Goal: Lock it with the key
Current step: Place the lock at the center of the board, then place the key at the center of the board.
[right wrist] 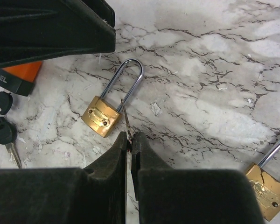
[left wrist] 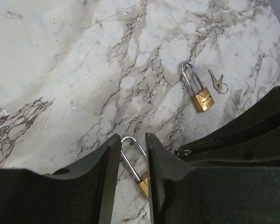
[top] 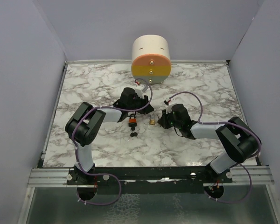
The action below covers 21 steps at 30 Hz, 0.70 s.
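A brass padlock [right wrist: 101, 116] with a steel shackle lies flat on the marble table; it also shows in the top view [top: 151, 121]. My right gripper [right wrist: 130, 136] is shut on a thin silver key [right wrist: 125, 116], held edge-on, its tip over the lock by the shackle's leg. My left gripper [left wrist: 131, 139] is open, with its fingers short of this padlock's shackle [left wrist: 130, 151]. In the top view the left gripper [top: 139, 111] and right gripper [top: 162, 120] face each other closely.
A second brass padlock [left wrist: 199, 91] lies with a small key [left wrist: 217, 82] beside it; it also shows in the right wrist view [right wrist: 267, 187]. An orange padlock [top: 132, 122] and black keys [top: 134, 134] lie near. A cream and orange cylinder [top: 150, 58] stands at the back.
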Each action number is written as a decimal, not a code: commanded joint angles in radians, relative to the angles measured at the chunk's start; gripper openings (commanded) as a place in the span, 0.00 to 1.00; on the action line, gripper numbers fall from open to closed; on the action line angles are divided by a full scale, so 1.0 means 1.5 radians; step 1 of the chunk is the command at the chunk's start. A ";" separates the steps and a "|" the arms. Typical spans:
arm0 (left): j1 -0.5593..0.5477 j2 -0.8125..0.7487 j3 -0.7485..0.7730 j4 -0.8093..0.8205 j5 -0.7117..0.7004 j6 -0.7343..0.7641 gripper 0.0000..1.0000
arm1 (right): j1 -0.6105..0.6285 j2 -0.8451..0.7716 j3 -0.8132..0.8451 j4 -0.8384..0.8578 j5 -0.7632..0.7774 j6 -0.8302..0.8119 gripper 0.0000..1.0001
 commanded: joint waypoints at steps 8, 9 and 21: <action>-0.001 -0.027 -0.015 -0.007 -0.037 0.013 0.33 | 0.006 0.038 0.018 0.019 0.007 0.014 0.09; -0.001 -0.031 -0.017 -0.008 -0.039 0.014 0.33 | 0.007 0.039 0.019 0.020 0.007 0.015 0.11; 0.000 -0.093 -0.035 -0.041 -0.079 0.040 0.34 | 0.008 -0.040 0.003 0.008 0.044 0.003 0.33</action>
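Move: My right hand still pinches the small silver keys low over the board. The brass lock they go beside lies about 4 cm to its left and 2 cm farther out, roughly 2 cm below. The other brass lock is some 9 cm to its right and 4 cm farther out; the orange lock is about 15 cm left, level with it. From my empty left hand, the centre brass lock lies about 4 cm back, straight below by some 5 cm. I lower the pinched keys just under 1 cm with my right hand beside the brass lock, then spread its fingers to about a third of their range and let go, starting to lift by about half a centimetre. My left hand, fingers staying open, dips about 1 cm, then rises again while easing about 1.5 cm left. ##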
